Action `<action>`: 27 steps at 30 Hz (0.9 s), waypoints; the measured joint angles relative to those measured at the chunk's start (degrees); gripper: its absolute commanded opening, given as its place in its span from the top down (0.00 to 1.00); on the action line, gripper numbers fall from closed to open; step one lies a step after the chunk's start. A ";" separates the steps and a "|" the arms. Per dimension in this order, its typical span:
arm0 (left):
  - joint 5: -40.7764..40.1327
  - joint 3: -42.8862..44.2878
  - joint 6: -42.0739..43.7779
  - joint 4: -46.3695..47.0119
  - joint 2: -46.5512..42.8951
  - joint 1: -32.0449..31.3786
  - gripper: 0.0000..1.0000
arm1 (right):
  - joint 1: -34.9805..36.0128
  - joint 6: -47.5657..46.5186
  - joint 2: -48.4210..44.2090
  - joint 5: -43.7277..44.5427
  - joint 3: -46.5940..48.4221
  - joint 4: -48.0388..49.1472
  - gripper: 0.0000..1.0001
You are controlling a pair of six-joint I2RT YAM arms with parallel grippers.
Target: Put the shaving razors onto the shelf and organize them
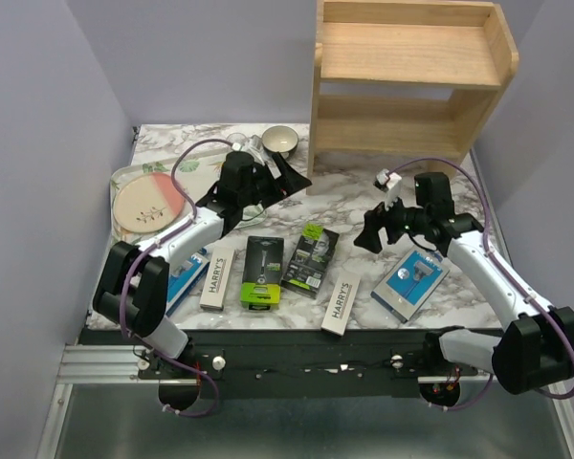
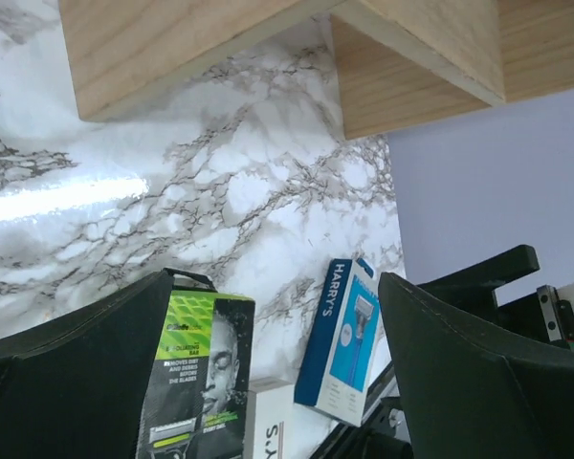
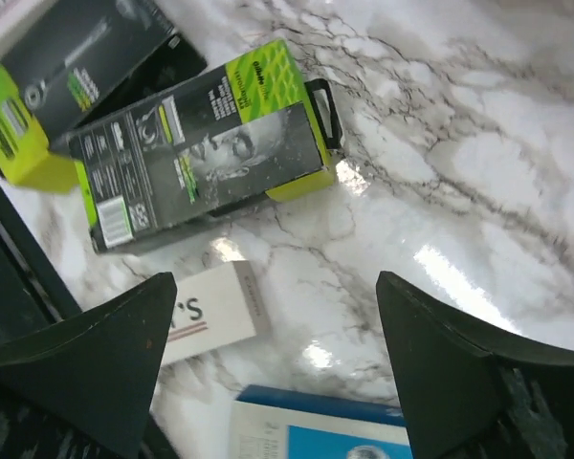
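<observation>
Six shaving razors lie in a row near the table's front edge. From the left they are a blue pack [image 1: 185, 279] partly under my left arm, a white Harry's box [image 1: 215, 277], two black boxes with green ends [image 1: 261, 273] [image 1: 311, 258], a second white box [image 1: 340, 304] and a blue pack [image 1: 409, 285]. The light-wood shelf [image 1: 411, 76] stands at the back right, both tiers bare. My left gripper [image 1: 285, 172] hovers open near the shelf's left foot, holding nothing. My right gripper [image 1: 368, 229] hangs open above the marble between a black box [image 3: 210, 158] and the blue pack [image 3: 316, 426].
A pink round plate [image 1: 148, 204] rests on a floral tray [image 1: 122, 177] at the left. A small bowl [image 1: 280, 141] stands at the back beside the shelf. In the left wrist view the shelf's side panel [image 2: 411, 67] is close ahead.
</observation>
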 measured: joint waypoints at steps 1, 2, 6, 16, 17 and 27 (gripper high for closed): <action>0.57 0.50 1.53 -0.57 -0.20 0.37 0.01 | 0.07 -2.73 -0.44 -0.79 -0.55 0.00 0.06; 1.05 0.96 2.34 -1.14 -0.48 0.66 0.01 | 0.24 -7.02 -0.66 -1.81 -0.79 -0.04 0.06; 2.86 2.08 8.72 -5.79 -2.78 1.42 0.02 | 1.05 -21.70 1.36 -4.26 1.18 -1.01 0.06; 3.67 -5.01 20.41 -16.24 -12.35 1.40 0.02 | 14.27 -49.29 10.25 -2.56 6.03 -3.06 0.07; 3.63 -5.14 21.11 -16.74 -12.76 1.42 0.02 | 15.87 -51.04 11.30 -2.05 6.71 -3.43 0.07; 2.84 -15.23 17.03 -11.47 -20.72 6.99 0.07 | 31.47 -59.17 14.53 0.04 7.13 -9.20 0.09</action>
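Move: The loose black-and-green razor box lies about 14 cm to the right hand's left, 2 cm nearer the base and some 11 cm below. From that hand, the white Harry's box is 8 cm back and 8 cm left, the blue Harry's box 5 cm back and 9 cm right, and the second black razor box 3 cm back and 26 cm left. From the left hand, the loose box is roughly 10 cm back, 3 cm right and 15 cm below. The right hand heads for the loose black-and-green razor box with its fingers still wide open, swinging left about 13 cm, then also back and slightly down, while the wrist turns roughly 70 degrees counter-clockwise. The left hand, also open and empty, draws back and then left, away from the shelf. ##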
